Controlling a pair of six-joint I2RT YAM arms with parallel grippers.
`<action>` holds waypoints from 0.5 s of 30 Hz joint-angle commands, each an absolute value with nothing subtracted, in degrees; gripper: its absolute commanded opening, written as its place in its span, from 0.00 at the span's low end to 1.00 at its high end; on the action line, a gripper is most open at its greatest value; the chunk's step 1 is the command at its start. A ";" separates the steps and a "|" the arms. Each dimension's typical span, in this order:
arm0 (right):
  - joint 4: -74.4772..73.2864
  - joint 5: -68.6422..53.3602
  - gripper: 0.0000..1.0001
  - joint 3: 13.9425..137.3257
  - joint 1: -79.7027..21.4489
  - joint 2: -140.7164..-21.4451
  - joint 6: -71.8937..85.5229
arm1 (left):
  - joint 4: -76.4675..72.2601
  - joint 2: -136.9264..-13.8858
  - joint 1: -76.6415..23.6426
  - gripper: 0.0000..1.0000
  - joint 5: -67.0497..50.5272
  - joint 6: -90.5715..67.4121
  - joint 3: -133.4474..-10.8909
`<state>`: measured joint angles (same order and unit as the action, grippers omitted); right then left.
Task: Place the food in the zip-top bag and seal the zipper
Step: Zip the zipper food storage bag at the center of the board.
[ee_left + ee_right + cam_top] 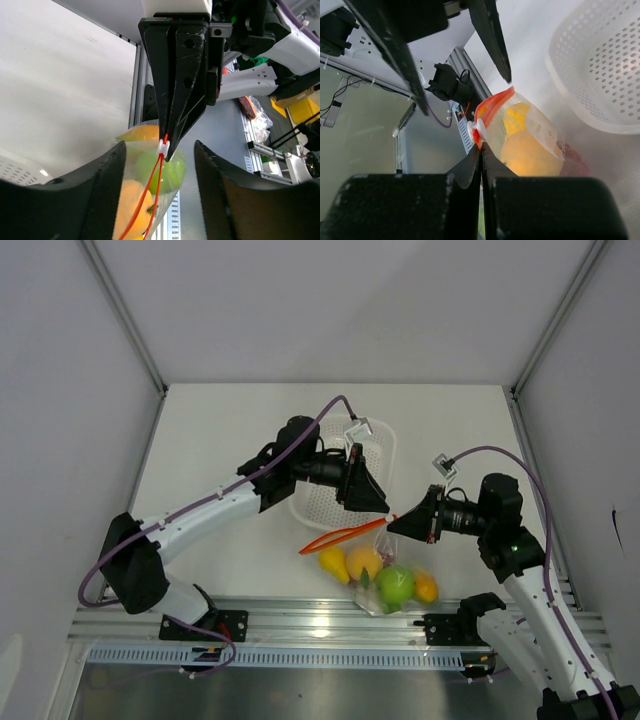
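The clear zip-top bag (pixel 385 585) lies at the table's near edge with the food inside: a green apple (pixel 395 584), an orange fruit (pixel 364 562) and yellow fruits (pixel 333 563). Its orange-red zipper (pixel 340 537) is lifted toward the arms. My right gripper (pixel 393 524) is shut on the zipper's end, just behind the white slider (pixel 477 131). My left gripper (pixel 380 508) stands open, touching nothing. In the left wrist view its fingers (pixel 100 185) straddle the slider (pixel 164 146), with the apple (pixel 172 170) behind. The right gripper (pixel 481 146) pinches the strip.
A white perforated basket (pixel 330 502) sits under the left arm, just behind the bag, and shows at the upper right of the right wrist view (pixel 600 65). The aluminium rail (pixel 300 620) runs along the table's near edge, close under the bag.
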<state>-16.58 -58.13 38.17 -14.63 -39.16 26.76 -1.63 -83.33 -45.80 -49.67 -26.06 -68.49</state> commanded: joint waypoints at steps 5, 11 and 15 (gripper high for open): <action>-13.88 -57.49 0.00 41.40 -16.70 -38.41 26.63 | -4.48 -87.09 -47.64 0.45 -54.22 -26.81 -71.28; -14.77 -56.07 0.00 41.57 -16.79 -38.58 26.19 | -7.03 -86.66 -48.08 0.32 -56.95 -27.16 -69.35; -14.59 -55.90 0.00 41.40 -16.96 -39.11 26.28 | -8.35 -86.31 -48.08 0.24 -57.57 -27.33 -68.11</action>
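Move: The bag's white zipper slider is right by the open left fingers, about 2 cm back, 2 cm to the right and 1 cm below. In the bag, the green apple lies roughly 11 cm back and 5 cm right of the left hand, the orange some 9 cm back and 2 cm left, both perhaps 13 cm lower. From the right hand, which pinches the zipper's end, the slider is about 2 cm left, level fore and aft and in height. The left hand eases about 2 cm back, also right and down, to the slider, half-closing its fingers around it. ##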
